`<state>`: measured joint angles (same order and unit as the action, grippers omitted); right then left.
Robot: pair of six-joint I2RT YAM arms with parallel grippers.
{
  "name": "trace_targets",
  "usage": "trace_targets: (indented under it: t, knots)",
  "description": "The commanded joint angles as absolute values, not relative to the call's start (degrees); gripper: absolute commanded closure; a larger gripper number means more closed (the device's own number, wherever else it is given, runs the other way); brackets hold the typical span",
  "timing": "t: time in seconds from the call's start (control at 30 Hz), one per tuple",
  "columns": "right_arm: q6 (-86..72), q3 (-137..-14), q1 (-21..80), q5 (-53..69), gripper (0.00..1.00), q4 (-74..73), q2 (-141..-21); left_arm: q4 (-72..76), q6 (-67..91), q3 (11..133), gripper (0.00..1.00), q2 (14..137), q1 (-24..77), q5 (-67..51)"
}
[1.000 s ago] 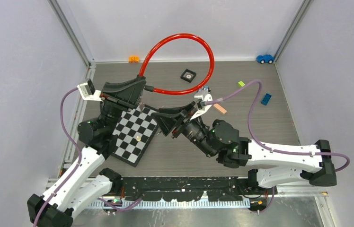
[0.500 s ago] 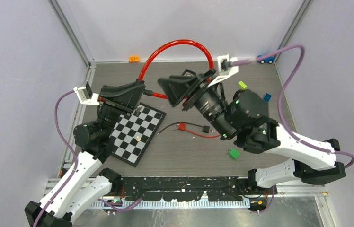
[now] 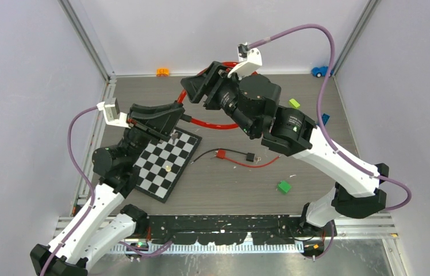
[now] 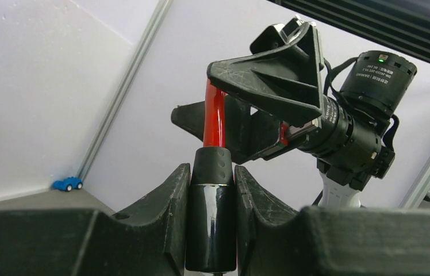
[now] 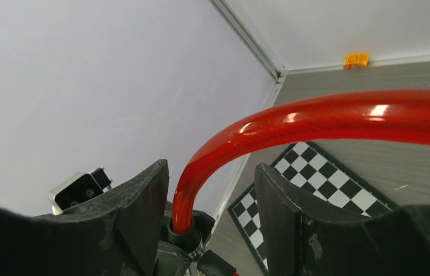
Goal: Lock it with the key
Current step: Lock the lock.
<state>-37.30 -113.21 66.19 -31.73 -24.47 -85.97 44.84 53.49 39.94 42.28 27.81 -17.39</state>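
A red cable lock (image 3: 215, 124) loops up from a glossy black lock body (image 4: 211, 218). My left gripper (image 4: 212, 172) is shut on that body and holds it above the checkerboard, cable end up. My right gripper (image 5: 210, 172) is open and straddles the red cable (image 5: 316, 118) just above where it enters the lock, with gaps on both sides. From above, the right gripper (image 3: 188, 91) sits just beyond the left gripper (image 3: 175, 112), toward the back wall. A small grey piece (image 3: 173, 137) shows below the lock body; I cannot tell whether it is the key.
A checkerboard (image 3: 164, 164) lies under the left gripper. Red and black wires with connectors (image 3: 233, 156) lie mid-table, and a green block (image 3: 283, 186) sits nearer the front. A blue brick (image 3: 323, 118), a blue toy car (image 3: 319, 71) and an orange piece (image 3: 162, 72) sit by the walls.
The right arm swung up from over the table's middle to the cable loop by the left gripper, its jaws widening. The left gripper kept its hold on the lock body.
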Motion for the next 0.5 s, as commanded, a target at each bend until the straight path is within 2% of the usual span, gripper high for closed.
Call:
trace_targets:
  t: [0.0,0.23,0.37,0.47]
  knots:
    - [-43.3,-115.0,64.5,-26.9,0.42,-24.5,-85.6,46.9,52.3,42.8,1.00,41.8,28.0,-18.7]
    - [-43.0,-113.4,64.3,-26.8,0.72,-23.1,-85.9,43.4,49.8,42.7,1.00,41.3,28.0,-19.6]
    - [-42.9,-113.0,64.3,-26.1,0.83,-23.1,-85.9,41.8,48.6,42.9,1.00,41.3,28.0,-19.9]
    - [-42.7,-112.5,64.3,-26.3,0.98,-23.0,-85.9,41.0,47.7,43.3,1.00,41.6,28.0,-20.4]
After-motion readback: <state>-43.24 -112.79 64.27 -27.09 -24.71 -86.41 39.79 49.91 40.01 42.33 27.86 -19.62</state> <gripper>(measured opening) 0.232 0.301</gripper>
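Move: The red cable of the lock already runs between my open right fingertips; the stretch I go for is about 1 cm ahead and 1 cm left of that hand, level with it. The lock body, still in my left fingers, is some 3 cm back, 2 cm left and 5 cm below my right hand. The chessboard lies about 3 cm back, 12 cm left and roughly 50 cm down. From my left hand that cable stretch is about 4 cm ahead, 1 cm right and 5 cm up. I close my right fingers from well open and pinch the red cable just above its black end sleeve, that hand easing only about 1 cm to the left as it turns slightly. Meanwhile my left hand keeps its grip on the lock body and sinks about 2 cm, drifting a little to the right and forward, away from the right fingers, with a small roll of some 5 degrees. ##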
